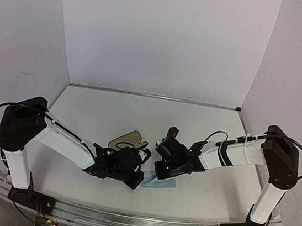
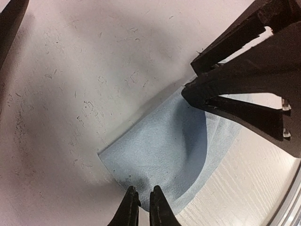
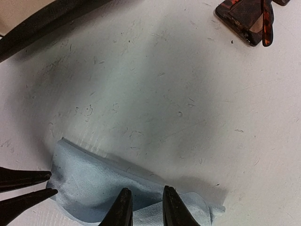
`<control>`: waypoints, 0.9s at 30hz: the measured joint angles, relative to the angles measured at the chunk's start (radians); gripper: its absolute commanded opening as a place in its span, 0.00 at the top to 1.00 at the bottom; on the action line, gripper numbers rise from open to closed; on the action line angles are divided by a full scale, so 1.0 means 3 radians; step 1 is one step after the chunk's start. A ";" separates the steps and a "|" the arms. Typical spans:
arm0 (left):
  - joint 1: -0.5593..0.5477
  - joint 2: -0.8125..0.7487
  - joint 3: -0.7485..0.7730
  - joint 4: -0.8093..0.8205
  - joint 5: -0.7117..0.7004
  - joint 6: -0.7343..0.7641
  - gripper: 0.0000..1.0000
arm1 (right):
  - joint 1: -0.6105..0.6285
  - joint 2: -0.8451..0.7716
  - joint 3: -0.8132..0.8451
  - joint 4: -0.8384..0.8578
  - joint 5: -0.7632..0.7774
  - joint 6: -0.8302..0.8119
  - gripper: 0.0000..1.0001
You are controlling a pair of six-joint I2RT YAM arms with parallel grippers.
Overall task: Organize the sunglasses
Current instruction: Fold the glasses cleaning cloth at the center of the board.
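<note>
The sunglasses point(image 3: 249, 19), folded with a dark tortoise frame, lie on the white table at the top right of the right wrist view, apart from both grippers; from above they are the small dark shape point(image 1: 172, 131) behind the right wrist. Both grippers meet over a light blue cloth point(image 1: 165, 183) near the front middle. My left gripper point(image 2: 145, 193) is nearly shut, pinching the cloth's point(image 2: 155, 150) near corner. My right gripper point(image 3: 146, 193) is partly open around a raised fold of the cloth point(image 3: 89, 183), whose edge curls up off the table.
An open black oval case point(image 1: 125, 139) with tan lining lies just behind the left gripper; its dark rim point(image 3: 47, 23) crosses the top left of the right wrist view. White walls close the back and sides. A metal rail point(image 1: 136, 222) runs along the front edge.
</note>
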 measured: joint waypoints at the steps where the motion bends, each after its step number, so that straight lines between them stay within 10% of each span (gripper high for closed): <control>1: 0.0005 0.0008 0.0001 0.0000 0.0004 0.0000 0.90 | 0.0000 -0.0005 -0.0006 -0.0003 0.0001 0.0000 0.76; 27: 0.0024 0.0036 0.0005 0.0003 0.0052 -0.0010 0.91 | 0.0005 -0.0025 0.0037 -0.0114 0.0033 -0.0011 0.56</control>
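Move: The half-folded cleaning cloth lies under both hands, no more than about 1 cm below them. Its middle is some 7 cm right and 3 cm ahead of the left hand, which is at the cloth's left edge; from the right hand it is about 2 cm back and 1 cm right. The sunglasses lie roughly 21 cm ahead and 4 cm right of the right hand. The open case stands about 16 cm ahead and 14 cm left of it. The cloth's left edge stays under the nearly shut left fingers, which settle under half a centimetre and then hold still. At the cloth's fold the right hand eases about 1 cm to the right and slightly back and down, then rises about 1 cm, drifting part of the way back left as its slightly open fingers spread to nearly half open. ##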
